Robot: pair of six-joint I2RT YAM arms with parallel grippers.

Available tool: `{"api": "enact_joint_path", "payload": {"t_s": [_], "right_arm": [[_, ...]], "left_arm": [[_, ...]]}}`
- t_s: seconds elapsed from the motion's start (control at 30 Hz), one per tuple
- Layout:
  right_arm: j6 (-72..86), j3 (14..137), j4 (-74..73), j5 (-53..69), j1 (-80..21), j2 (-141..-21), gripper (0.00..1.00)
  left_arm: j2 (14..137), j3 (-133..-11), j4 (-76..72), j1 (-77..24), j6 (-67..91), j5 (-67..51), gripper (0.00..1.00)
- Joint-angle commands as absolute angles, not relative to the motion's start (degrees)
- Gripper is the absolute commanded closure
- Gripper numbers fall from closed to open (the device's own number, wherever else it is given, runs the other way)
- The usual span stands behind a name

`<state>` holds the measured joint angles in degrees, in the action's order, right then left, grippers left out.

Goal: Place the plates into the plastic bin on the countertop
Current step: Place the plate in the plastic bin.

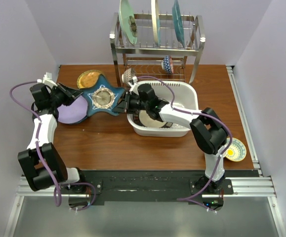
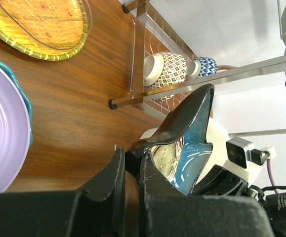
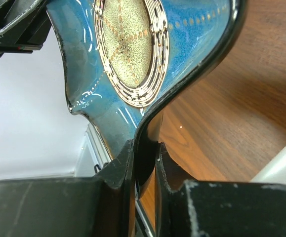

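Observation:
The blue star-shaped plate point(image 1: 103, 98) is held face up above the countertop point(image 1: 108, 143), between both arms. My left gripper point(image 1: 78, 94) is shut on its left point, seen close in the left wrist view point(image 2: 131, 160) with the star plate point(image 2: 192, 148) between the fingers. My right gripper point(image 1: 125, 102) is shut on the opposite point; in the right wrist view point(image 3: 143, 153) the plate's dark rim point(image 3: 147, 128) sits between the pads. The white plastic bin point(image 1: 187, 96) lies just right of the star and holds a pale plate point(image 1: 150, 120). A lavender plate point(image 1: 69, 112) and an amber plate point(image 1: 87, 78) lie at left.
A steel wire rack point(image 1: 155, 49) stands behind the bin with three big plates upright on top and patterned bowls point(image 1: 167, 64) on its lower shelf. A small saucer with a yellow centre point(image 1: 234, 149) lies at the right near the counter edge.

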<state>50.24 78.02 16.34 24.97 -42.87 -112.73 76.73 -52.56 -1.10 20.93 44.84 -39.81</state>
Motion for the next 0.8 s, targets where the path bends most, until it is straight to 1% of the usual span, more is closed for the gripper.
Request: {"api": "enact_joint_path", "payload": {"t_s": [0.0, 0.07, 0.1, 0.17, 0.2, 0.23, 0.27, 0.3, 0.33, 0.37, 0.4, 0.47, 0.5, 0.77], "right_arm": [[51.9, 78.0, 16.7, 24.3, -41.8, -109.0, 1.00], [50.3, 78.1, 14.9, 23.6, -41.9, -107.8, 1.00], [49.8, 78.3, 14.3, 22.9, -41.8, -107.4, 1.00], [48.1, 78.7, 12.5, 22.4, -41.9, -106.4, 1.00], [47.6, 78.8, 12.0, 22.1, -41.8, -106.3, 1.00], [47.0, 78.8, 11.6, 21.6, -41.9, -105.8, 1.00], [46.8, 78.8, 11.4, 21.5, -41.8, -105.4, 1.00], [46.7, 78.8, 11.2, 21.4, -41.8, -105.1, 1.00], [46.6, 78.8, 11.2, 21.4, -41.7, -105.1, 1.00], [46.6, 78.8, 11.3, 21.4, -41.8, -104.9, 1.00], [46.7, 78.7, 11.5, 21.5, -41.8, -104.8, 1.00], [46.7, 78.4, 12.2, 21.6, -41.8, -104.7, 1.00], [47.0, 78.3, 12.6, 21.8, -41.7, -104.7, 1.00], [47.0, 77.7, 15.6, 22.2, -41.8, -103.7, 1.00]], "left_arm": [[74.1, -54.7, -6.2, 20.8, 46.9, -46.8, 0.98], [74.1, -55.1, -5.9, 20.9, 46.3, -46.8, 0.94], [74.0, -55.3, -5.8, 20.9, 46.1, -47.0, 0.87], [73.7, -55.5, -5.8, 20.9, 45.7, -47.1, 0.79], [73.5, -55.5, -6.1, 20.9, 45.4, -47.2, 0.69], [73.2, -55.7, -6.4, 20.8, 45.3, -47.5, 0.65], [72.8, -55.5, -7.0, 20.9, 44.8, -48.0, 0.59], [72.3, -55.5, -8.2, 20.9, 44.7, -48.7, 0.46], [71.9, -55.5, -8.7, 20.8, 44.5, -48.7, 0.39], [70.9, -55.3, -9.4, 20.8, 44.4, -48.6, 0.28], [70.3, -55.3, -9.6, 20.8, 44.1, -48.2, 0.24], [68.7, -55.1, -9.6, 20.9, 43.1, -47.3, 0.17], [68.3, -55.1, -9.1, 20.9, 42.7, -46.6, 0.16], [65.6, -58.3, 1.7, 20.9, 35.2, -38.2, 0.12]]}}
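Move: The star-shaped blue plate is pinched between both hands, its middle about 10 cm right of the left hand, 3 cm back and 3 cm lower. From the right hand the plate's middle is about 6 cm left, 3 cm ahead and slightly higher. The bin's middle sits some 22 cm right of the right hand, 1 cm back and 9 cm lower. From the left hand, the purple plate lies 8 cm left, 7 back, the wicker plate 9 ahead, 1 right, both roughly 17 cm below. The star-shaped plate's left point is let go as the left fingers open wide; that hand then lifts clear about 8 cm, easing back some 2 cm, with its fingers tipping up about 15 degrees. The right hand keeps its pinch on the opposite point and draws the plate some 2 cm right, towards the bin, dipping its fingertips slightly, then holds still. ##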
